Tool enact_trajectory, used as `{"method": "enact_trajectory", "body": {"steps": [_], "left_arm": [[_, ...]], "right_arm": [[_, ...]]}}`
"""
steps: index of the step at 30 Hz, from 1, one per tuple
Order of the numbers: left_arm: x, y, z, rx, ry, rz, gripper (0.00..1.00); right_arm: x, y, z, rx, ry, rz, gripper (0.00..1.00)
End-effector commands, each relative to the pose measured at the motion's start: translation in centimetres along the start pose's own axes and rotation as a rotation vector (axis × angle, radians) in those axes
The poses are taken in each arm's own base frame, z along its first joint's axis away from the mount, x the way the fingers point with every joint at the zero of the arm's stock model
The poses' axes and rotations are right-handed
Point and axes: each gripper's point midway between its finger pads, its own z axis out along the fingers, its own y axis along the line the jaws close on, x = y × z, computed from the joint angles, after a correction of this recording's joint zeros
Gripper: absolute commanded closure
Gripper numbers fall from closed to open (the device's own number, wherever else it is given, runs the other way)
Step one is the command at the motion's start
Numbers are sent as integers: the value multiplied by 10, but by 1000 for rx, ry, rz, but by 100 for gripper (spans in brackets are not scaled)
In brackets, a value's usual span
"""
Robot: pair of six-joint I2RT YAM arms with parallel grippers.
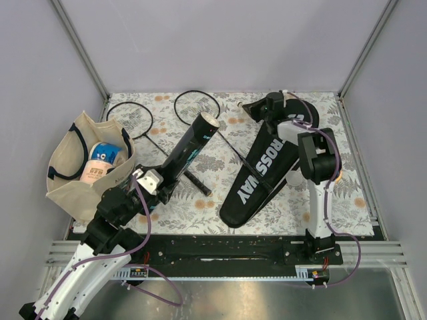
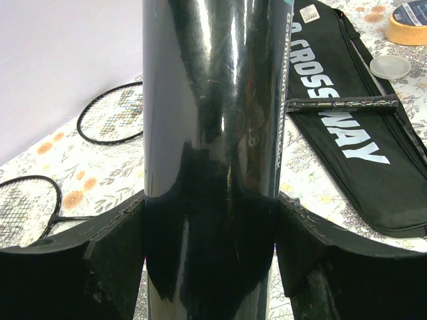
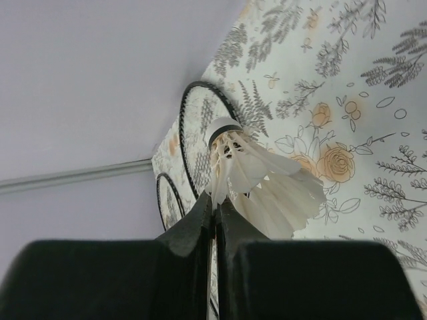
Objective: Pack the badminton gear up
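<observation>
My left gripper (image 1: pixel 157 183) (image 2: pixel 210 267) is shut on the lower part of the long black tube (image 1: pixel 190 150) (image 2: pixel 210 100), which slants up to the right with its open end raised. My right gripper (image 1: pixel 265 107) (image 3: pixel 215 200) hangs over the top end of the black CROSSWAY cover (image 1: pixel 260 173) (image 2: pixel 347 133) and is shut on the feather edge of a white shuttlecock (image 3: pixel 260 173), cork end away from me. Two black racquets (image 1: pixel 130 119) (image 1: pixel 197 107) lie at the back of the mat. One racquet's handle (image 2: pixel 340 105) rests across the cover.
A beige tote bag (image 1: pixel 70 180) with dark handles stands at the left edge, something blue and white inside it. A tape roll (image 2: pixel 408 23) and a round clear lid (image 2: pixel 390 67) lie to the right of the cover. Walls close the back and sides.
</observation>
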Motion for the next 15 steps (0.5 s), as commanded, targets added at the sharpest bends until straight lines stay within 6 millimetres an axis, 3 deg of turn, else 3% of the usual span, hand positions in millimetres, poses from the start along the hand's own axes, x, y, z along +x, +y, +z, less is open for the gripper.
{"method": "enact_trajectory", "body": {"steps": [1, 6, 15], "left_arm": [[-26, 3, 2, -1, -93, 17, 74], [-24, -8, 4, 65, -88, 30, 73], [-18, -22, 10, 153, -44, 36, 73]], "right_arm": [[-30, 83, -65, -238, 23, -157, 97], [-35, 104, -127, -302, 115, -342, 95], [-12, 135, -243, -375, 185, -702, 92]]}}
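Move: The shuttlecock is already pinched in the right gripper, low over the far table. From there the mouth of the tube lies roughly 33 cm back, 13 cm left and 35 cm up. One racket's hoop lies about 18 cm left and 1 cm farther out; the cover's middle is some 22 cm back and 11 cm right, both about 6 cm below. From the left gripper, which holds the tube, the shuttlecock is about 40 cm ahead, 25 cm right and 13 cm lower. Lift the right gripper with the shuttlecock about 20 cm off the far table while drawing it back some 12 cm and a little right, over the racket cover's far end, closing on the tube mouth; tip the fingers up and swing them counter-clockwise, each about 20 degrees, grip kept shut. Meanwhile ease the left gripper down and right about 2 cm, turning slightly clockwise, still holding the tube. ##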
